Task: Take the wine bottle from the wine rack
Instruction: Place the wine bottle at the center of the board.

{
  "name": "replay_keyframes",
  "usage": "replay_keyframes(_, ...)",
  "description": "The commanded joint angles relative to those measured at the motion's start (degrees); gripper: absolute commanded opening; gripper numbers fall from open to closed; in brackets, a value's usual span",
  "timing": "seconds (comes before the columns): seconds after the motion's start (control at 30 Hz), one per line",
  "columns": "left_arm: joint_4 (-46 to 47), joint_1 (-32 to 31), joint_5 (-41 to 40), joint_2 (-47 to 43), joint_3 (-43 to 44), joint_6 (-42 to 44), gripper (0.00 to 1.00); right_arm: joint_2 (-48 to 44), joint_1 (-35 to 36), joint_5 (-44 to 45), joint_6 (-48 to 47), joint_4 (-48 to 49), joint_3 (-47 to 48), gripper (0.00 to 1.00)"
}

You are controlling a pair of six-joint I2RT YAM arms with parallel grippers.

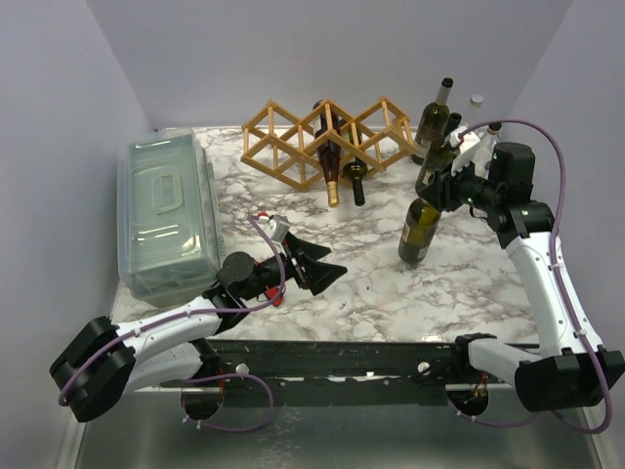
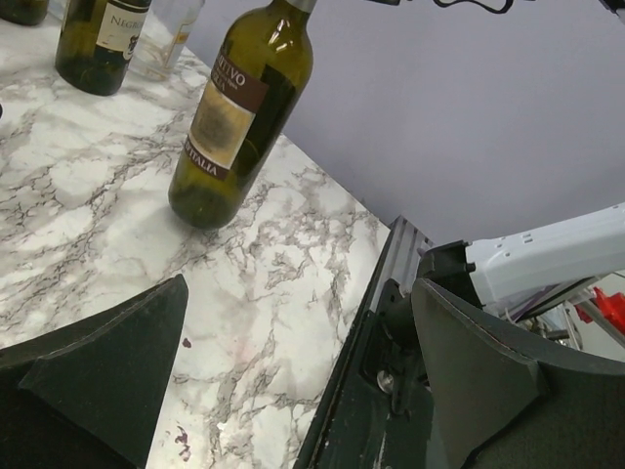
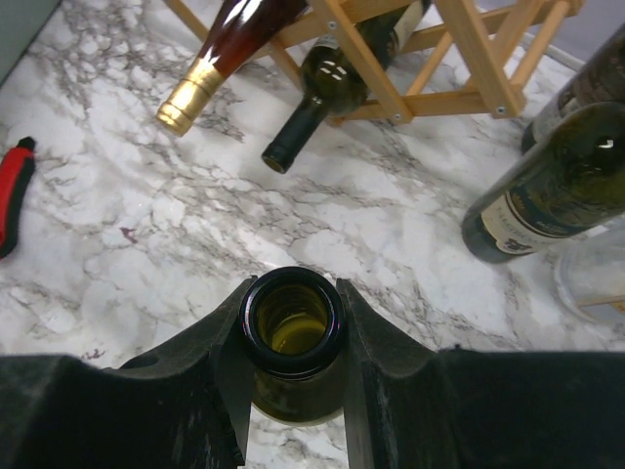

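A green wine bottle (image 1: 420, 227) is held just above the marble, right of centre, well away from the wine rack (image 1: 283, 137). My right gripper (image 1: 441, 181) is shut on its neck; in the right wrist view the open bottle mouth (image 3: 293, 347) sits squeezed between the two fingers of the gripper (image 3: 291, 293). The tan lattice wine rack (image 3: 469, 59) holds a gold-capped bottle (image 1: 330, 161) and a dark bottle (image 1: 356, 181), necks pointing forward. My left gripper (image 1: 317, 269) hovers open and holds nothing near the table's front; in its view the held bottle (image 2: 244, 107) appears beyond the gripper (image 2: 298, 371).
A clear lidded plastic bin (image 1: 168, 210) fills the left side of the table. More upright bottles (image 1: 435, 117) and a glass (image 2: 166, 34) stand at the back right. The dark metal rail (image 1: 342, 357) runs along the near edge. A red-handled tool (image 3: 12, 191) lies on the marble.
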Motion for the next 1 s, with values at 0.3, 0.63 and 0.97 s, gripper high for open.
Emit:
replay_keyframes(0.3, -1.45, 0.46, 1.11, -1.89, -1.16, -0.62, 0.99, 0.08, -3.72, 12.3, 1.93, 14.94, -0.67, 0.0)
replay_keyframes(0.63, -1.65, 0.42, 2.12, -1.88, 0.06, -0.96, 0.99, 2.02, -8.84, 14.41, 3.67, 19.78, -1.0, 0.0)
replay_keyframes(0.97, -1.74, 0.41, 3.18, -1.72, 0.34, -1.59, 0.99, 5.07, -15.86, 10.78, 7.65, 25.06, -0.99, 0.0)
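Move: The right hand holds the wine bottle by its neck. The free spot on the board it is heading for lies about 9 cm ahead and 17 cm to its right, some 28 cm below. The near green bottle stands about 20 cm ahead and 5 cm right, the rear green bottle 9 cm beyond that, and the black-capped clear bottle about 19 cm ahead, 16 cm right. From the left hand the spot is roughly 23 cm ahead, 43 cm right. Rightward and forward in one steady sweep, the right hand carries the wine bottle about 13 cm right and 7 cm ahead, across the near side of the near green bottle towards the open board in front of the black-capped clear bottle. The wrist turns some 30 degrees clockwise and tips up slightly, the fingers keeping their grip on the neck. ##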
